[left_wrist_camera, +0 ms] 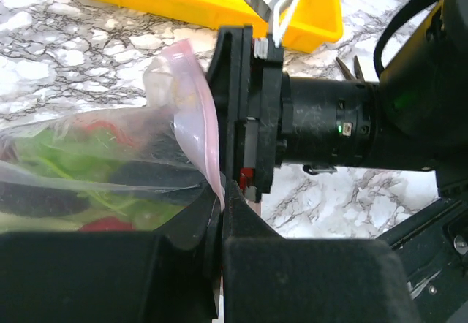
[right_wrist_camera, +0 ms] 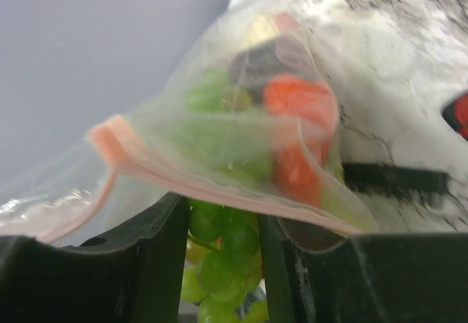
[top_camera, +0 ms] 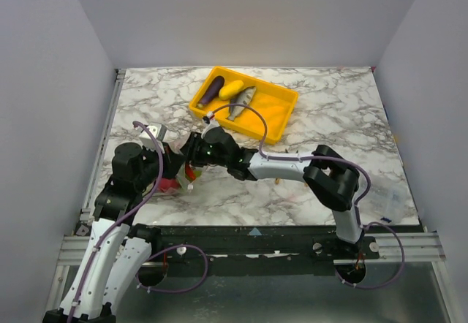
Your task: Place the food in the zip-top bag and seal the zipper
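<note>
The clear, pinkish zip-top bag (top_camera: 170, 185) lies at the near left between both grippers. My left gripper (left_wrist_camera: 221, 191) is shut on its pink zipper (left_wrist_camera: 201, 126) edge. Green lettuce and red food show through the bag (left_wrist_camera: 88, 162). My right gripper (right_wrist_camera: 221, 217) is open, its fingers apart just under the zipper (right_wrist_camera: 183, 173). A green bunch (right_wrist_camera: 223, 257) fills the gap between them. A red tomato (right_wrist_camera: 300, 100) and a dark piece (right_wrist_camera: 263, 60) sit inside the bag. An eggplant (top_camera: 210, 90), a squash (top_camera: 231, 88) and a fish (top_camera: 241, 102) lie in the yellow tray (top_camera: 281, 115).
The right arm's black wrist (left_wrist_camera: 329, 126) stands right against the left gripper (top_camera: 175, 168). A faint flat clear pouch (top_camera: 391, 199) lies at the table's right edge. Grey walls close in the marble table (top_camera: 329, 96) on three sides.
</note>
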Action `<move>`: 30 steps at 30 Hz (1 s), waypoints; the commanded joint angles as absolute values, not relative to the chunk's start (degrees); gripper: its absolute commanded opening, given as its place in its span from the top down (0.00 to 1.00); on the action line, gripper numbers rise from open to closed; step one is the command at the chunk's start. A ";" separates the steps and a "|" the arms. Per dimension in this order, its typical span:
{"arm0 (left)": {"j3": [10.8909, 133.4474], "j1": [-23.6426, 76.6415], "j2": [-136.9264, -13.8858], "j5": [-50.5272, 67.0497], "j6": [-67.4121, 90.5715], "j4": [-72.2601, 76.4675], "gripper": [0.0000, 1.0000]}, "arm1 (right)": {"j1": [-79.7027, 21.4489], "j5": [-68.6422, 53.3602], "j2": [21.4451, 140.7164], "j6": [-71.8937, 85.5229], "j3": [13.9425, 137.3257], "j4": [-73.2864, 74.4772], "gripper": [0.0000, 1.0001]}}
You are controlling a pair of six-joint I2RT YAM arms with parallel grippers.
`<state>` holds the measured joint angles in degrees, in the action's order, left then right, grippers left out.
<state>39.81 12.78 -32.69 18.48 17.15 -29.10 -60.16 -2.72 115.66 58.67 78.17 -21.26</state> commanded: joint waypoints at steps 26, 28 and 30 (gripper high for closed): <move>40.26 12.93 -32.53 18.20 17.14 -27.85 1.00 | -47.08 19.29 96.61 39.61 76.23 4.02 0.37; 40.26 12.92 -32.53 18.47 17.14 -27.86 1.00 | -43.33 17.75 100.71 43.04 79.49 3.42 0.33; 40.19 12.92 -32.58 18.67 17.22 -27.77 1.00 | -40.90 16.62 105.41 45.19 83.56 2.63 0.30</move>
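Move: The fish in the yellow tray lies about 22 cm ahead of the right hand, some 18 cm to its right and 13 below. The yellow squash is roughly 27 ahead and 14 right, the eggplant 27 ahead and 6 right. The grapes sit at the parted right fingertips in the bag mouth, about 2 cm left and 3 below. From the left hand the fish is some 27 cm ahead, 19 right and 17 below. The grapes are left behind in the bag as the right fingers, already parted, open wider and draw out of its mouth, dipping slightly, then going right and up about 5 cm. The hand then swings forward some 14 cm and farther right towards the fish, the wrist turning about 35 degrees clockwise and fingers-down. The left hand stays put, keeping its pinch on the bag's rim. ##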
